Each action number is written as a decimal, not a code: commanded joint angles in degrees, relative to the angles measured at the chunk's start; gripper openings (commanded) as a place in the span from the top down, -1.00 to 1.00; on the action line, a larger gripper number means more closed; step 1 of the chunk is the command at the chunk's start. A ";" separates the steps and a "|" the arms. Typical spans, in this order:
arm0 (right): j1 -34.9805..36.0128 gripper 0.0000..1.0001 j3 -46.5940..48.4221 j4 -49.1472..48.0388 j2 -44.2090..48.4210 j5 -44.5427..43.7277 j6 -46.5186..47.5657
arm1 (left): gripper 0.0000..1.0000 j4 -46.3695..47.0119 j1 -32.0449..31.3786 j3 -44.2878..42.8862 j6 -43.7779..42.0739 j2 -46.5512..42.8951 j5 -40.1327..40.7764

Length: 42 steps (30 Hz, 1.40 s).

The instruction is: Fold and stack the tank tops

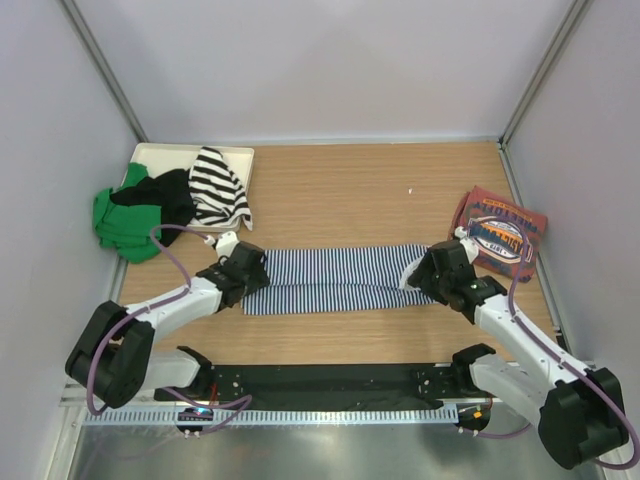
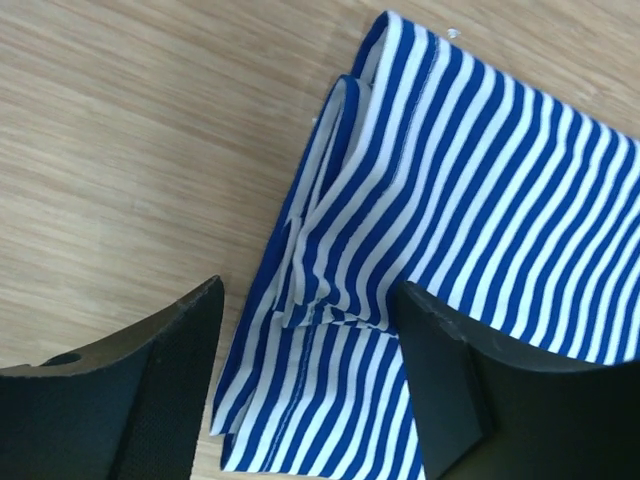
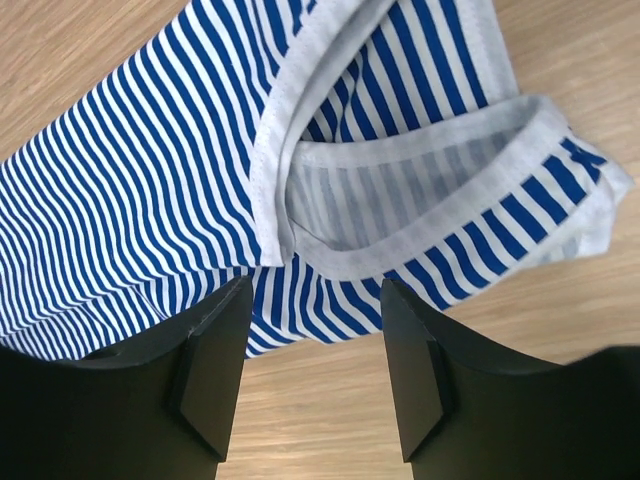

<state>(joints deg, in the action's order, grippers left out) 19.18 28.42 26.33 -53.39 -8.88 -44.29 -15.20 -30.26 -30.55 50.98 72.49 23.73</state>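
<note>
A thin navy-and-white striped tank top (image 1: 335,278) lies folded into a long strip across the middle of the table. My left gripper (image 1: 255,270) stands open over its left end, and the hem corner (image 2: 300,330) lies flat between the black fingers (image 2: 170,350), which do not pinch it. My right gripper (image 1: 420,272) stands open at the right end, where the grey-trimmed armhole (image 3: 400,200) lies just beyond the fingertips (image 3: 225,330). A brick-red tank top (image 1: 500,232) with a round logo lies folded at the right edge.
At the back left a white tray (image 1: 160,152) holds a heap of green cloth (image 1: 120,225), black cloth (image 1: 160,200) and a broad black-and-white striped top (image 1: 218,185). Grey walls close in three sides. A black rail (image 1: 320,380) runs along the near edge.
</note>
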 commanded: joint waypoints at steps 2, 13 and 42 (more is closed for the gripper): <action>0.16 -0.20 0.76 6.54 4.34 -3.16 -6.67 | -0.24 5.35 -0.06 -0.31 0.43 1.16 -0.35; 0.07 -0.17 -4.52 5.05 4.70 -4.38 -15.03 | 0.68 7.47 -0.06 -0.48 0.26 6.43 0.62; -5.56 0.94 57.94 -10.51 -69.35 24.17 4.57 | 0.99 7.03 -26.73 5.06 15.10 3.62 -5.89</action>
<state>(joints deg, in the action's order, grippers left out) 13.30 78.28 15.59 -116.07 6.55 -42.39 -4.27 -48.80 -26.04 60.77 73.01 18.90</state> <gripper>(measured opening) 0.045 0.081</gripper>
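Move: The left end of the folded striped tank top, where I will pinch it, is about 2 cm ahead of my left hand, 1 cm to its right and 1 cm below; the black-striped shirt sits some 26 cm ahead of that hand and 8 cm left. My right hand is over the neck end: the pinch spot is about 2 cm back, 1 cm left and 5 cm below. The folded red stack lies roughly 15 cm ahead of the right hand and 18 cm to its right. My left hand creeps forward 2 cm and shuts on the hem end, while my right hand backs off and sinks about 4 cm, then closes on the neck edge. Holding both ends low, I sweep the right hand forward about 25 cm and some 9 cm left, as my left hand pulls its end about 7 cm back and 9 cm right, turning 15 degrees clockwise. ##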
